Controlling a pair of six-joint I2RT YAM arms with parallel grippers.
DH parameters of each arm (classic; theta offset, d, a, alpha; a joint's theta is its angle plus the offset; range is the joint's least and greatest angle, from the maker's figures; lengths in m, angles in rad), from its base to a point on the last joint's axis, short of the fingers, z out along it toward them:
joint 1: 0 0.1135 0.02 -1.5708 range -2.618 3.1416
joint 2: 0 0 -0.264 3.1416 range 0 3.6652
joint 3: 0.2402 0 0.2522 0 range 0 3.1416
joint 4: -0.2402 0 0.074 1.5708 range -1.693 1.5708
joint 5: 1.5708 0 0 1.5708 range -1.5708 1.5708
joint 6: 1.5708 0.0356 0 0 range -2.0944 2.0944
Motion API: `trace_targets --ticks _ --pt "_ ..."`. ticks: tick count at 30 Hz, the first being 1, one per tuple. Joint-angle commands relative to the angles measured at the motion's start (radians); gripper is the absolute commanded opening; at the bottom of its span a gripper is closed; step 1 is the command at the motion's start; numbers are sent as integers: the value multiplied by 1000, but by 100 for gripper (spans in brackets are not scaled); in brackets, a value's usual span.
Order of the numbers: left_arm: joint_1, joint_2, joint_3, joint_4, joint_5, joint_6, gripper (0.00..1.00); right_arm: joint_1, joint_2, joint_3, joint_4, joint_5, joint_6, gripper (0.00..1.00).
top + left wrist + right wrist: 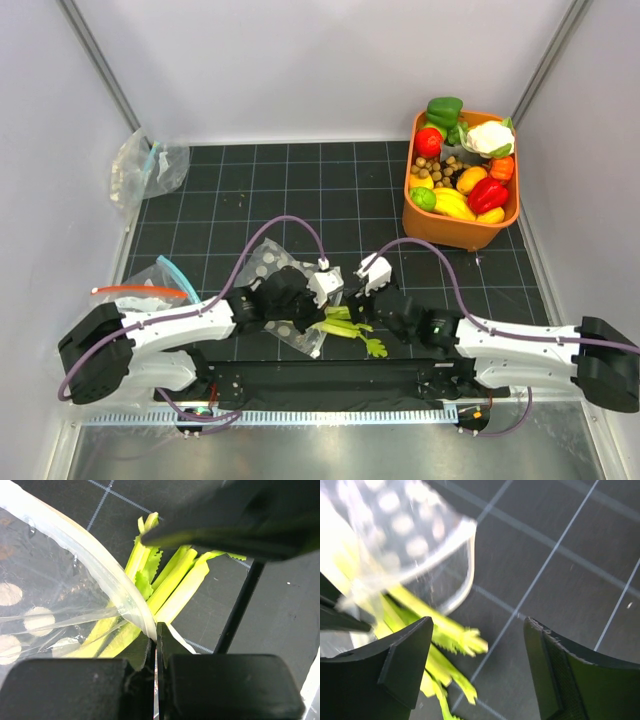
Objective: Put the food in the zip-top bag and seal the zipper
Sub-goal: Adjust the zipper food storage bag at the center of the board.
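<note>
The dotted zip-top bag lies at the front centre of the mat. My left gripper is shut on its mouth edge; in the left wrist view the jaws pinch the pale zipper strip. The celery stalk lies partly inside the bag, and its leafy end sticks out of the mouth. My right gripper is open just right of the bag mouth, and its fingers straddle the leafy celery end without touching it. Two red toy vegetables sit in the orange bin.
The orange bin of mixed toy produce stands at the back right. A clear bag with a teal strip lies at the back left. A bag with a red-orange strip lies by the left arm. Grey walls enclose the mat.
</note>
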Motion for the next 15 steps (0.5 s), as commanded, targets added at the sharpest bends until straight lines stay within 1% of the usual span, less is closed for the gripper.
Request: trace_targets --ticks 1,4,6,7,8,9,10,11,14,15 --pt "-6 4 39 -6 22 20 0 -23 -62 -10 139 17 -121 78" --pt "-6 6 39 -7 26 19 1 -68 -76 0 159 -23 -119 80" --pt "-6 4 38 -7 31 19 1 -138 -85 -5 182 -92 -83 80" --pt "-6 3 36 -7 31 17 2 -169 -90 -11 199 -119 -25 81" --pt "-6 1 35 -7 31 17 2 -245 -93 -16 210 -180 11 81" --pt "-6 0 35 -4 29 17 2 -282 -92 -19 219 -214 40 81" --pt "-6 1 33 -3 31 17 2 -316 -85 -20 240 -259 109 81" --pt "-7 1 32 -1 29 15 2 -376 -76 -19 251 -340 129 81" --pt "-7 3 32 3 31 15 2 -418 -30 7 285 -483 187 81" --pt "-7 4 32 2 31 14 2 -427 -18 13 294 -509 195 82"
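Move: Ahead of the open right hand some 6 cm, 4 cm to its left and roughly 4 cm lower, is the far corner of the zipper bag's mouth. The celery stalks sticking out lie about 7 cm back, 2 cm left and 5 cm below that hand, their leafy tip some 11 cm back and 4 cm right. From the left hand, shut on the near part of the rim, the far corner lies around 12 cm ahead and 5 cm right. Backing off from the celery, the right hand first lifts, then sweeps forward about 7 cm and slightly right, ending some 4 cm higher, out over bare board to the right of the bag's far mouth corner. Its fingers stay wide open and empty while the wrist rolls about 20 degrees, left side rising. The left hand holds still, keeping its pinch on the bag rim. ##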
